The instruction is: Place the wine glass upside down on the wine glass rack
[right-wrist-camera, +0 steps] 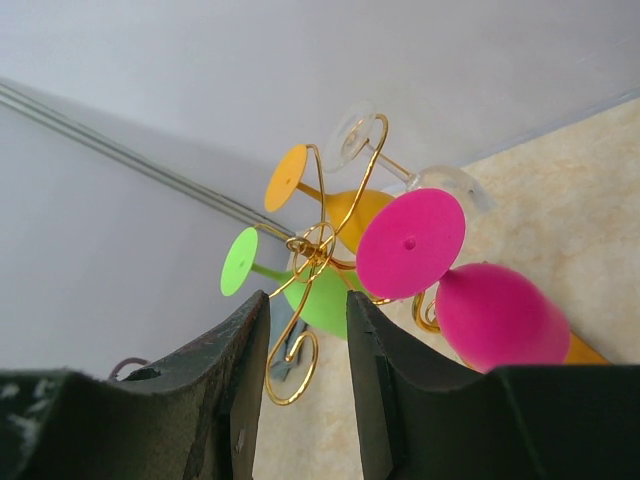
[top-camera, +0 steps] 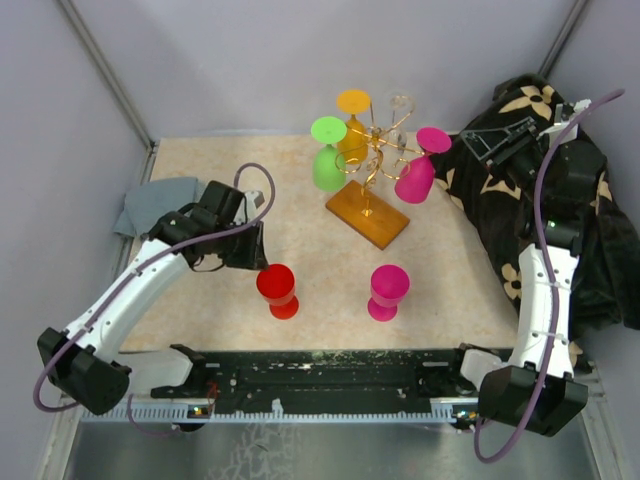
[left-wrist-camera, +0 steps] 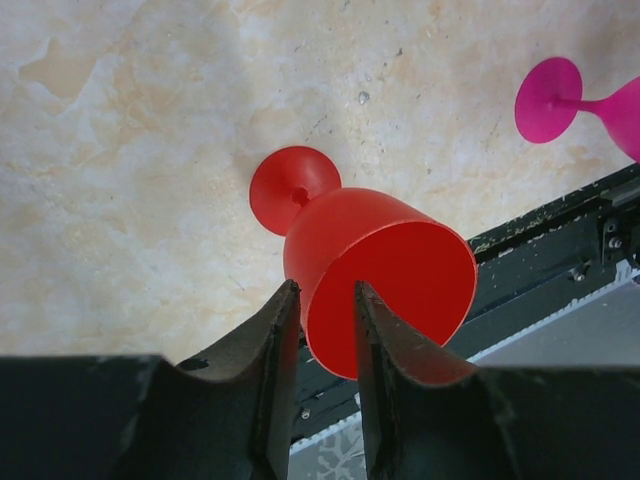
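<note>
A red wine glass (top-camera: 277, 288) (left-wrist-camera: 380, 270) stands upright on the table's near left. My left gripper (top-camera: 256, 254) (left-wrist-camera: 325, 290) is open at its rim: one finger is outside the bowl, the other over its mouth, and the wall runs between them with a gap. The wine glass rack (top-camera: 375, 160) (right-wrist-camera: 310, 250) stands on its amber base (top-camera: 367, 213) at the back centre. Green (top-camera: 328, 160), orange (top-camera: 352, 120), magenta (top-camera: 418, 170) and clear (top-camera: 400, 105) glasses hang on it upside down. My right gripper (top-camera: 470, 142) (right-wrist-camera: 307, 297) is open and empty, right of the rack.
A second magenta glass (top-camera: 388, 290) (left-wrist-camera: 550, 100) stands upright right of the red one. A dark flowered cloth (top-camera: 520, 200) covers the right side under the right arm. A grey cloth (top-camera: 150, 205) lies at the left edge. A black rail (top-camera: 320, 370) runs along the front.
</note>
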Available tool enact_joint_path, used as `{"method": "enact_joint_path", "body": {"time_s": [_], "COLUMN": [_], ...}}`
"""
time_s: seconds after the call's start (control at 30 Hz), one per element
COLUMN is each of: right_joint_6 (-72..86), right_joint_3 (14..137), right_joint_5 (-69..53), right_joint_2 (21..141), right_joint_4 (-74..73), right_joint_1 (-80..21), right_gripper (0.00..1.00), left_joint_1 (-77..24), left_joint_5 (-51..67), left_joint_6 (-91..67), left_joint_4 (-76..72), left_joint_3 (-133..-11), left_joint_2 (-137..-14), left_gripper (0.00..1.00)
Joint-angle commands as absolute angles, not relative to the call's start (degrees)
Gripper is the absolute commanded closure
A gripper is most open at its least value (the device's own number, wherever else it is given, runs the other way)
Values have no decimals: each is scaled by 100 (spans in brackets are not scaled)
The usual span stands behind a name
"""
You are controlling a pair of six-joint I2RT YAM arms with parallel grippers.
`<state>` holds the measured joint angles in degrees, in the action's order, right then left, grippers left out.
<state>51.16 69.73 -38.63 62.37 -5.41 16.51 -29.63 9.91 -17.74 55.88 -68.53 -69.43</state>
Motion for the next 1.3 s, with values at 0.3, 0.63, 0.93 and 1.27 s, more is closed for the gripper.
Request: {"method": "enact_joint_path", "body": {"time_s": [0.3, 0.63, 0.93, 1.27], "right_joint_6": [5176, 5166, 5249, 5374], "right_joint_3": [6948, 6909, 6900, 6916], "right_joint_5": [-3878, -3841, -3885, -3970], "right_joint_2": [6049, 6037, 6015, 5978], "right_joint_4": [-163, -163, -64, 39], "right_joint_1": [1608, 1605, 1608, 1574], "right_gripper": [63, 63, 63, 64], "left_joint_1": [-3375, -3493, -3500, -3489], "left_joint_5": [528, 266, -1467, -3391], "left_joint_6": [-1931, -2014, -2325, -1697], "left_joint_4": [5721, 5710, 5398, 3696], "left_joint_3": [-6424, -6664, -7264, -8132], "left_joint_2": [-7027, -7119, -6790, -6885], "left_gripper": [68, 100, 100, 100]}}
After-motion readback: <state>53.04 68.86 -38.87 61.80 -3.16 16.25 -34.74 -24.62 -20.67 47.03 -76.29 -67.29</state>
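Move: The red wine glass stands upright just under the left hand, its middle about 4 cm back, 3 cm to the right and 9 cm below; the open fingers hover over the far-left part of its rim. The pink glass on the table is level with the red one, about 24 cm to its right. The rack's wooden base lies some 22 cm ahead of the left hand and 24 cm right, 15 cm below. From the right hand, the red glass is roughly 17 cm back, 41 cm left and 31 cm lower. The left fingers pinch the far-left wall of the red glass's bowl at the rim, after easing down about 3 cm and slightly back with one finger inside and one outside. Once shut, they lift it roughly 12 cm while carrying it forward some 9 cm and a little left, speeding up, the wrist swinging the fingertips forward and turning counter-clockwise, about 35 degrees in all. ##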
